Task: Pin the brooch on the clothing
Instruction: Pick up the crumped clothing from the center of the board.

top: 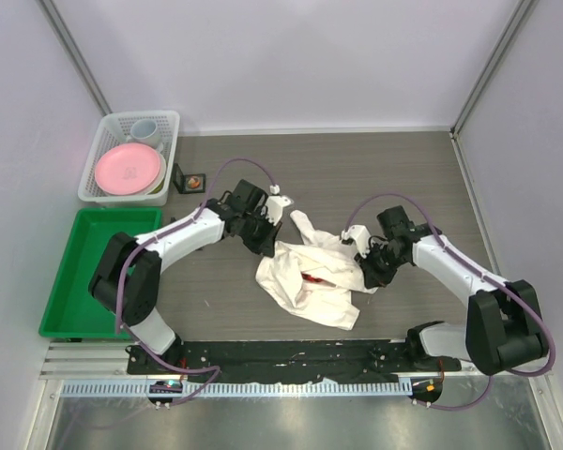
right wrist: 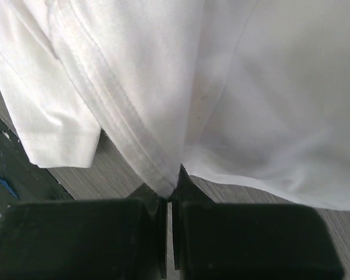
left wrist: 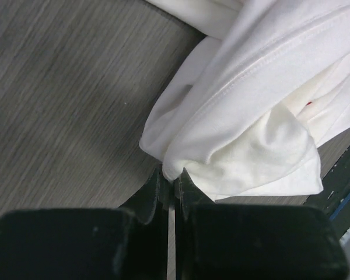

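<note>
The clothing [top: 305,291], a white T-shirt, lies crumpled mid-table, with only a sliver of red print [top: 311,278] showing in its folds. My left gripper [top: 267,246] is shut on a fold at the shirt's left edge. In the left wrist view its tips [left wrist: 172,175] pinch white fabric [left wrist: 251,116]. On the shirt's right edge, my right gripper [top: 368,272] is shut. The right wrist view shows a hemmed fold [right wrist: 221,87] caught between its tips [right wrist: 174,189]. A small black-based item with an orange-red centre [top: 195,181], possibly the brooch, stands by the basket.
A white basket [top: 103,141] at the back left holds a pink plate [top: 128,169] and a cup [top: 145,129]. A green tray [top: 61,309] sits at the left. A black rail [top: 291,356] runs along the near table edge.
</note>
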`<state>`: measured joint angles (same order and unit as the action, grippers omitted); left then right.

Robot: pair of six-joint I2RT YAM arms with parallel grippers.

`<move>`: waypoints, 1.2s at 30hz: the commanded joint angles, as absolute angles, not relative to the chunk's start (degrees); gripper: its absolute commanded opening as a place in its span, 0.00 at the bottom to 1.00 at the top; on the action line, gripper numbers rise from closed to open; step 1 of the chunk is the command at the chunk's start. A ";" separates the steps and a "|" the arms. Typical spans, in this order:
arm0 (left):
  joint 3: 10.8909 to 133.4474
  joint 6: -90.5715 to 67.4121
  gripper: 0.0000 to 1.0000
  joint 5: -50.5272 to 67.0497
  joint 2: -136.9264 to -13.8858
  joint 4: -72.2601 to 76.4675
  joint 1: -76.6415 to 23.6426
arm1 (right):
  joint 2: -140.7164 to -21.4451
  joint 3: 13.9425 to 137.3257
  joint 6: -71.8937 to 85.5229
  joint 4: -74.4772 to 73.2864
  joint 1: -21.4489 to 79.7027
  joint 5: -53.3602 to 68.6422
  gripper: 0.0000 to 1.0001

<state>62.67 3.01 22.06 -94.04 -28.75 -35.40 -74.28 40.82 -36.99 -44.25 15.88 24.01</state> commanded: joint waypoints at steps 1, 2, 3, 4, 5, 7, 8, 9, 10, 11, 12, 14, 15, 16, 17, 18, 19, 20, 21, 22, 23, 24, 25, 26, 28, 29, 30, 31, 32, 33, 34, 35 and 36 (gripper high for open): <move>67.32 6.05 0.03 29.26 -92.99 -27.77 -33.23 | -68.83 45.87 -32.35 -41.84 14.60 19.35 0.01; 67.59 7.28 0.04 29.62 -92.29 -28.03 -33.14 | -67.86 46.66 -30.78 -41.57 14.15 18.73 0.01; 67.76 9.21 0.04 30.23 -91.94 -28.30 -32.70 | -67.59 48.50 -30.24 -41.14 13.54 18.11 0.01; 67.94 10.10 0.04 31.19 -91.50 -28.30 -32.35 | -67.41 49.47 -29.54 -40.87 12.32 17.58 0.01; 67.94 10.54 0.04 31.46 -91.15 -28.47 -32.00 | -67.24 50.35 -28.40 -40.61 11.43 17.14 0.01; 68.55 12.99 0.05 31.81 -91.14 -30.31 -31.20 | -67.24 52.99 -27.08 -39.82 9.24 16.53 0.01; 69.34 13.96 0.07 31.90 -91.23 -32.50 -31.11 | -67.32 53.87 -26.72 -39.64 8.45 16.26 0.01; 69.52 15.02 0.11 31.90 -91.23 -33.39 -30.94 | -67.50 55.27 -25.94 -39.46 7.83 16.26 0.01; 69.52 16.25 0.15 31.82 -90.97 -33.75 -30.94 | -67.33 55.89 -25.67 -39.29 7.13 16.17 0.01; 68.74 16.69 0.18 31.90 -90.62 -33.84 -30.94 | -67.24 56.42 -25.40 -39.11 6.42 16.17 0.01; 68.47 16.96 0.26 32.17 -90.18 -33.58 -30.94 | -67.24 57.12 -25.14 -39.02 6.24 16.61 0.01; 67.77 16.53 0.37 32.52 -90.17 -33.22 -31.03 | -67.15 57.57 -24.87 -38.85 6.24 17.22 0.01; 67.33 16.09 0.43 32.52 -90.35 -32.87 -31.03 | -67.15 57.57 -24.70 -38.76 6.24 17.84 0.01; 67.15 15.74 0.45 32.61 -90.87 -32.70 -30.94 | -67.32 57.57 -24.52 -38.93 6.24 18.10 0.01; 66.89 14.86 0.46 32.69 -90.97 -32.43 -31.02 | -67.59 57.57 -24.43 -38.76 6.24 18.11 0.01; 66.10 14.42 0.48 33.04 -91.05 -31.65 -30.94 | -67.67 57.57 -24.35 -38.85 6.24 18.28 0.01; 65.66 14.07 0.49 33.13 -90.97 -31.12 -31.11 | -67.85 57.57 -24.43 -38.85 6.24 18.28 0.01; 64.96 13.54 0.50 33.13 -90.79 -29.81 -31.11 | -67.94 57.57 -24.43 -38.85 6.15 18.28 0.01; 64.34 13.36 0.51 33.22 -90.79 -29.19 -31.20 | -68.03 57.57 -24.52 -38.76 6.24 18.37 0.01; 63.29 13.19 0.52 32.87 -90.62 -28.48 -31.20 | -68.03 57.57 -24.52 -38.76 6.15 18.37 0.01; 62.85 13.01 0.52 32.44 -90.79 -27.26 -31.29 | -67.94 57.66 -24.70 -38.85 6.15 18.46 0.01; 62.67 12.75 0.52 32.00 -90.88 -26.64 -31.20 | -67.94 57.66 -24.78 -38.93 6.15 18.46 0.01; 62.40 12.66 0.52 30.60 -91.14 -26.20 -31.29 | -67.94 57.66 -24.87 -38.85 6.24 18.37 0.01; 62.40 12.48 0.52 30.15 -91.84 -25.23 -31.20 | -67.94 57.66 -25.05 -38.85 6.24 18.28 0.01; 62.49 13.18 0.52 29.71 -93.24 -25.05 -31.20 | -67.94 57.66 -25.22 -38.94 6.15 18.28 0.01; 63.10 13.27 0.52 29.79 -94.03 -25.57 -31.29 | -68.03 57.66 -25.40 -39.02 6.24 18.19 0.01; 63.37 13.27 0.51 29.79 -95.78 -25.92 -31.29 | -67.94 57.74 -25.40 -39.02 6.24 18.02 0.01; 63.63 13.45 0.50 30.40 -96.50 -26.19 -31.29 | -67.94 57.66 -25.40 -39.02 6.24 18.10 0.01; 63.72 13.27 0.50 30.67 -97.03 -26.10 -31.29 | -68.11 57.66 -25.40 -39.02 6.24 18.02 0.01; 63.55 13.18 0.50 31.20 -97.64 -25.93 -31.29 | -68.20 57.74 -25.49 -39.02 6.24 18.02 0.01; 63.46 12.84 0.49 32.07 -97.91 -25.75 -31.20 | -68.29 57.74 -25.49 -39.11 6.24 17.84 0.01; 63.37 12.40 0.47 32.43 -98.26 -25.23 -31.29 | -68.29 57.92 -25.49 -39.11 6.24 17.49 0.01; 63.37 11.96 0.46 32.69 -98.87 -25.22 -31.29 | -68.38 58.01 -25.49 -39.11 6.15 17.32 0.01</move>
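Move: Between the two hands lies the crumpled clothing, already pinched by both. Its middle is about 11 cm right of and 6 cm back from the left hand, roughly 3 cm lower; from the right hand it is some 16 cm left and 2 cm forward, 1 cm lower. Its red patch lies about 10 cm right of the left hand, 7 cm back; the nearer brooch box stands 19 cm to that hand's left, 3 cm farther out. Keeping its pinch on the clothing's right edge, the right hand sweeps forward and up, about 10 cm each way and slightly right, tipping its fingers forward and turning clockwise, then holds there. The left hand rises some 4 cm, slightly forward, opens to let go of the left corner, then sinks about 5 cm back over that corner with open fingers around it. ##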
